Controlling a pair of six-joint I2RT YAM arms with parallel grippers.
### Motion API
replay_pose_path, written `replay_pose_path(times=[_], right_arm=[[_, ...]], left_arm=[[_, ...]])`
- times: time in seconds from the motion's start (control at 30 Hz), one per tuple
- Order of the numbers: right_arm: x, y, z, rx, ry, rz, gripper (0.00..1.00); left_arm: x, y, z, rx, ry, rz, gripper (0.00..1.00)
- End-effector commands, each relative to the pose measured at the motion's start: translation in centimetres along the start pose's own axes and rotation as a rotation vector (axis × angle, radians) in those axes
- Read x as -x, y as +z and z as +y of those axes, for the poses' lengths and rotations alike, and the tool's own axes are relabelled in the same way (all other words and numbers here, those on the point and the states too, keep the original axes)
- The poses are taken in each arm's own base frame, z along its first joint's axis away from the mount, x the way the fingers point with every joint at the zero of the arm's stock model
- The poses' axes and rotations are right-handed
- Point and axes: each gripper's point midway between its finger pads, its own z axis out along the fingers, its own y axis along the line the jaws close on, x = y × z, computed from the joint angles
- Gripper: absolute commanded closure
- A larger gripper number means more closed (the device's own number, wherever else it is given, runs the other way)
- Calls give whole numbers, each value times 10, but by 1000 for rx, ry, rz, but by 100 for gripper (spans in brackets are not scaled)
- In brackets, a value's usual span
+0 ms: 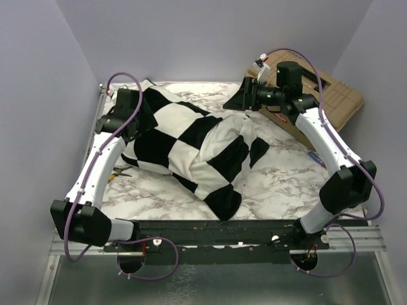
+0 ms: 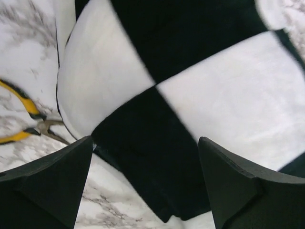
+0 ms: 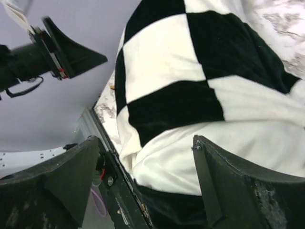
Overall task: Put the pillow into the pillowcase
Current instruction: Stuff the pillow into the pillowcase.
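Observation:
The black-and-white checked pillowcase (image 1: 191, 143) lies puffed up across the middle of the marble table. The pillow is hidden; no plain white pillow shows apart from the case. My left gripper (image 1: 138, 117) hangs open over the case's left end. In the left wrist view its fingers stand wide apart (image 2: 145, 139) just above a black square of the pillowcase (image 2: 157, 95), with nothing between them. My right gripper (image 1: 238, 101) is raised above the far right end, open. Below its spread jaws (image 3: 144, 138) the pillowcase (image 3: 190, 71) lies free.
A cardboard box (image 1: 340, 95) sits at the back right, behind the right arm. Yellow-handled pliers (image 1: 118, 173) (image 2: 21, 119) lie on the table (image 1: 273, 181) beside the left arm. A black rail (image 1: 222, 230) runs along the near edge. Purple walls close in on three sides.

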Motion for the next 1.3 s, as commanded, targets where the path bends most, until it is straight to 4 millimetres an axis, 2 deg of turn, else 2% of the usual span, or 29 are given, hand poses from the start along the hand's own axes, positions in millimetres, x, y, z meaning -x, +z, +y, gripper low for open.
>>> replay_pose_path(times=[0.0,0.13,0.23,0.37,0.5,0.67,0.73,0.77,0.87,0.9,1.0,1.13,1.2,1.27], right_arm=[[-3,-31,-9,-230,-17,-11,14],[-37,-29,-36,-329,124,95,14],[-62,-30,-59,-410,220,171,14],[-93,-24,-84,-477,328,278,26],[-114,-32,-102,-579,377,341,30],[-137,-48,-112,-648,352,384,30],[-147,-46,-115,-631,356,400,38],[-149,-44,-114,-614,362,407,46],[-136,-32,-99,-514,360,393,89],[-129,-31,-91,-484,362,375,98],[-89,-26,-48,-308,298,292,100],[-29,-32,37,15,177,141,100],[-10,-38,75,191,124,96,100],[-1,-44,99,326,99,66,100]], left_arm=[[-84,-3,10,-110,-200,338,7],[-131,7,13,-180,-360,447,5],[-142,14,-3,-306,-460,437,5],[-157,25,-12,-374,-572,448,6],[-148,25,-11,-386,-532,393,8],[-145,27,-7,-377,-497,363,9],[-146,30,-6,-370,-481,365,9],[-147,32,-4,-360,-477,364,9],[-146,39,-7,-367,-460,367,11],[-144,41,-9,-374,-457,367,13],[-131,46,-19,-413,-439,345,24],[-116,53,-35,-455,-393,324,43],[-114,56,-48,-475,-350,326,47],[-110,55,-63,-499,-297,317,48]])
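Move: The near edge of the pillowcase, at a black square, is roughly 5 cm back, 5 cm right and 15 cm below the left hand; the pliers lie about 10 cm back and 8 cm left of that hand, on the table some 24 cm down. For the right hand, the white cloth at the pillowcase's right end is 5 cm back, 7 cm right and 16 cm below; the tan case stands about 10 cm ahead and 23 cm right, 22 cm lower. Down come both open hands: the left sinks about 14 cm, back and a little right, rolling its left side down, then half closes around the black cloth while creeping forward. The right dips some 16 cm, right and back with fingers tipping down, shuts on the white cloth, then lifts it about 12 cm, swinging left. ##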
